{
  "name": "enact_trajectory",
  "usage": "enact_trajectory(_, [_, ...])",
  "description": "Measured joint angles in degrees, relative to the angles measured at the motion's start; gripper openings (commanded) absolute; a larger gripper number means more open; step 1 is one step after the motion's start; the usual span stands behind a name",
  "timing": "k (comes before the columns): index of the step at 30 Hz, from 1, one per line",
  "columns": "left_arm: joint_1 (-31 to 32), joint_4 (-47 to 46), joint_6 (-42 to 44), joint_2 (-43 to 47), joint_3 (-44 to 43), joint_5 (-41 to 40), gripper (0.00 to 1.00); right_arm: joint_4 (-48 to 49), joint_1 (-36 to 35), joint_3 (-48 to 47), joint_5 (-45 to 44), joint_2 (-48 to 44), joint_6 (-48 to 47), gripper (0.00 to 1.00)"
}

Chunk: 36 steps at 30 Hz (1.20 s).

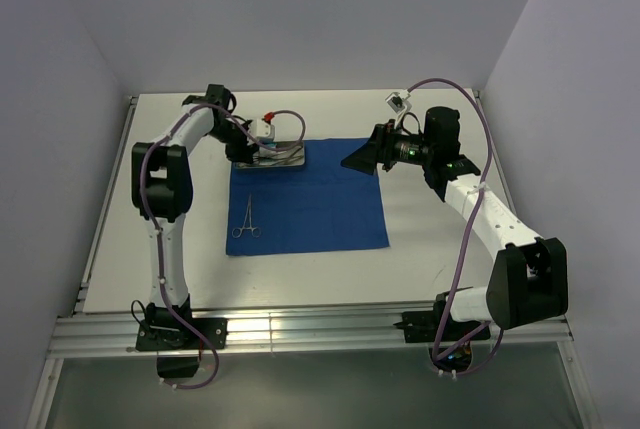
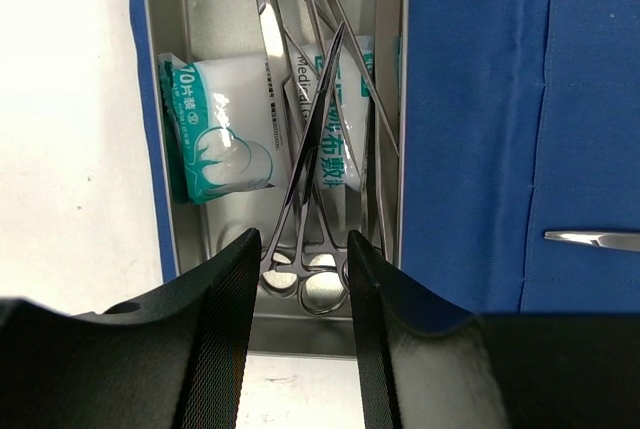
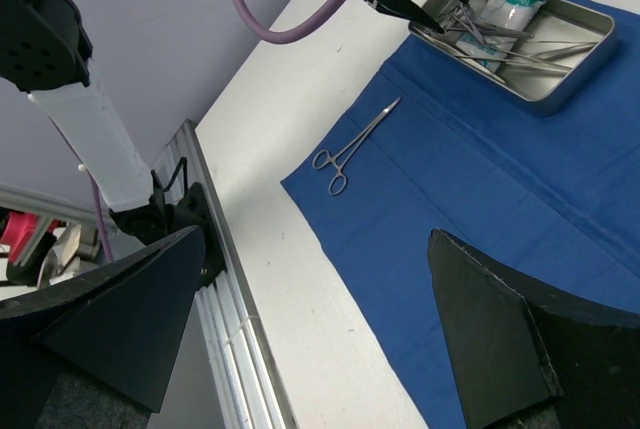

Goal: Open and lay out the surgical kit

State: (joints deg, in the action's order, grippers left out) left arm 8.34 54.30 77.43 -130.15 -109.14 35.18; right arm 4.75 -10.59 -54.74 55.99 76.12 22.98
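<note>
The royal-blue cloth lies spread flat on the table. At its far left corner stands the steel tray, holding several slim instruments and two white-green packets. My left gripper hovers low over the tray's left end, open, its fingers on either side of the clamps' ring handles with nothing gripped. One ring-handled clamp lies alone on the cloth's left side. My right gripper hangs open and empty above the cloth's far right corner; its wrist view shows the clamp and the tray.
A ribbed aluminium rail runs along the table's near edge by the arm bases. Grey walls close in on the left, far and right sides. A purple cable hangs from the left arm above the tray.
</note>
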Motion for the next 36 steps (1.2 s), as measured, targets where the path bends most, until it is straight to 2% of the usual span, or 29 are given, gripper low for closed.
enact_trajectory(10, [0.02,-1.18,-0.11,-2.36,-0.26,0.11,0.42,-0.02,0.0,0.0,0.0,0.11,-0.13,1.0])
enact_trajectory(17, [0.17,-1.95,-0.37,-2.75,-0.63,0.63,0.25,-0.07,0.0,0.0,0.02,0.13,-0.35,1.0])
enact_trajectory(26, [0.33,-2.43,-0.59,-2.32,-0.37,0.98,0.18,-0.09,0.0,-0.02,0.04,0.15,-0.37,1.0])
enact_trajectory(36, [0.33,-4.81,-1.16,2.29,2.47,1.11,0.19,-0.09,0.0,-0.13,0.44,0.15,-0.33,1.0])
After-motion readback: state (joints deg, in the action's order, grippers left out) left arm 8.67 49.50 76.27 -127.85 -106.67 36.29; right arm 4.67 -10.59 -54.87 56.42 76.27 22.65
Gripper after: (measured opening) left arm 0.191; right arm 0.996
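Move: The steel scissors' ring handles lie at the left end of the tray, 2 cm below my left hand and about 1 cm to its right. The gauze packet is about 6 cm right of that hand and 1 cm ahead. The flat knife handle along the tray's near wall is 6 cm right and 3 cm back; the forceps already laid out are 16 cm back and 1 cm right. From my right hand, the scissors' handles are roughly 16 cm ahead, 33 cm left and 23 cm down. I lower my left hand about 2 cm into the tray's left end, the half-open fingers straddling the scissors' ring handles, then close them to pinch the steel, easing slightly right and forward as they shut. Once the grip is made I rise about 3 cm with the fingers still pointing steeply down and to the right. ##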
